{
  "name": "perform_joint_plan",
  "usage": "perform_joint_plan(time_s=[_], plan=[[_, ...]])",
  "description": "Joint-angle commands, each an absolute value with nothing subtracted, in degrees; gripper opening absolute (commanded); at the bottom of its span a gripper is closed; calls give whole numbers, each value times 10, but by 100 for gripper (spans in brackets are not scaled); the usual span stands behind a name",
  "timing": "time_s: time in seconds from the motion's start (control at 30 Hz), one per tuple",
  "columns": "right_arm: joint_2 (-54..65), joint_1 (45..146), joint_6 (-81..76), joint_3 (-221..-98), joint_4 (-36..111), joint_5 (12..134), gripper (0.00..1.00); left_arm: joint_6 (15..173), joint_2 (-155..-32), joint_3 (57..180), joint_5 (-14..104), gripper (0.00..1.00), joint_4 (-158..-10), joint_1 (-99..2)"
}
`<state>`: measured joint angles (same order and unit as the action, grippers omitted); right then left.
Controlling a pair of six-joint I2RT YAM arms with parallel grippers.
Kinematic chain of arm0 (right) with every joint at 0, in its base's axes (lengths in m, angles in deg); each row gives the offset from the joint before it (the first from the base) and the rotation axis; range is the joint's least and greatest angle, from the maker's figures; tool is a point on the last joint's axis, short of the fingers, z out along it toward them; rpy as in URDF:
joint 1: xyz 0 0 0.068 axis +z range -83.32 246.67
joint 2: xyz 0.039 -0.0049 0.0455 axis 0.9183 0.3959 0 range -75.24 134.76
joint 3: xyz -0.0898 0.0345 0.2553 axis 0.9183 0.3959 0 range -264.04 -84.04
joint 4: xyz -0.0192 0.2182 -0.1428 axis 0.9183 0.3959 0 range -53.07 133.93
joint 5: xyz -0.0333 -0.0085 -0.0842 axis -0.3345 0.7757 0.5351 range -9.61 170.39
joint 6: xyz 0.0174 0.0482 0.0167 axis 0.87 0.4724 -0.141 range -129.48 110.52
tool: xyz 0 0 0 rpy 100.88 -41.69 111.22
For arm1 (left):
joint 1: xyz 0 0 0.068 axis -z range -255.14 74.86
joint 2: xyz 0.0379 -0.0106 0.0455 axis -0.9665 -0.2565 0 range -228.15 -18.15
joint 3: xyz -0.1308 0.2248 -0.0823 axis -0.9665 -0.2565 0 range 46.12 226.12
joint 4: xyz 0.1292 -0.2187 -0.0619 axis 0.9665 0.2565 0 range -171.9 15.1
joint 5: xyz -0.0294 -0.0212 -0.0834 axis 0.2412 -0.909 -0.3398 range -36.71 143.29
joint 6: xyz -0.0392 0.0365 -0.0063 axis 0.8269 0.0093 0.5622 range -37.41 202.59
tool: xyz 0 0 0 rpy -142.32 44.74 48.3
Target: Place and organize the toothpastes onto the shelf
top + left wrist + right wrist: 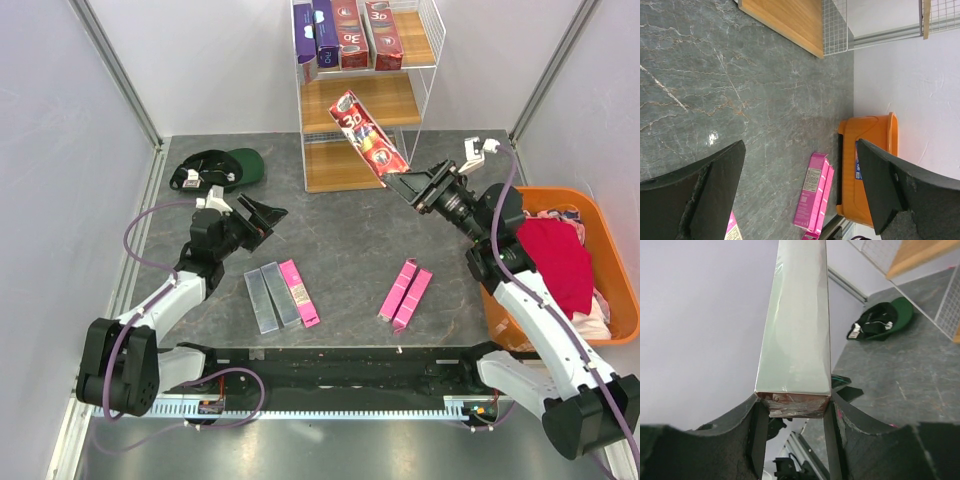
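Note:
My right gripper is shut on the end of a dark red "3D" toothpaste carton, held tilted in the air in front of the white wire shelf. The right wrist view shows that carton clamped between both fingers. Several purple and red cartons stand on the top board. On the table lie two silver-grey cartons, a pink one beside them, and two pink ones further right, which also show in the left wrist view. My left gripper hovers open and empty above the table.
A green cap lies at the far left of the table. An orange basket with red cloth stands at the right edge. White walls enclose the table on three sides.

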<state>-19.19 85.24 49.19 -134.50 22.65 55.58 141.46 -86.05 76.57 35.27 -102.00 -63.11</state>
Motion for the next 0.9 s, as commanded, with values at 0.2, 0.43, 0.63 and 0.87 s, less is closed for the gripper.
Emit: perform_joint_plan(time_s=[0.2, 0.43, 0.63, 0.87], plan=[[-157, 837, 520, -1459, 143, 537, 24, 1392, -868, 785, 368, 100, -1025, -630], [-78, 818, 537, -1564, 142, 580, 24, 1392, -875, 785, 367, 100, -1025, -630], [-1, 800, 570, -1622, 131, 617, 24, 1388, -876, 786, 368, 100, -1024, -630], [47, 783, 597, -1669, 123, 663, 24, 1370, -876, 788, 370, 100, -1021, -630]])
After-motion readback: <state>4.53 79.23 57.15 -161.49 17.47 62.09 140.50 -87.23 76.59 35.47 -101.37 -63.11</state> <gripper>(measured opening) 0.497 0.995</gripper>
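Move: The right hand holds a red 3D toothpaste box by its near end. It is taking the box to the free strip at the right end of the top shelf, about 25 cm ahead, 4 cm to the hand's right and 7 cm above it. The nearest shelved red box stands just left of that strip, and the next one 12 cm left of it. The middle board lies 16 cm below the hand, 24 cm ahead and 4 cm left. From the left hand the strip is about 20 cm ahead, 29 cm right and 28 cm higher. With its pinch on the near end of the red toothpaste box unchanged, the right hand first climbs about 11 cm, so that the box comes up to the top shelf, then swings over into a forward reach of some 12 cm towards the free right-hand end, sinking a little at the last. Meanwhile the wrist turns about 10 degrees clockwise and rolls its left side up by about as much, bringing the box nearer to the line of the shelved ones. ##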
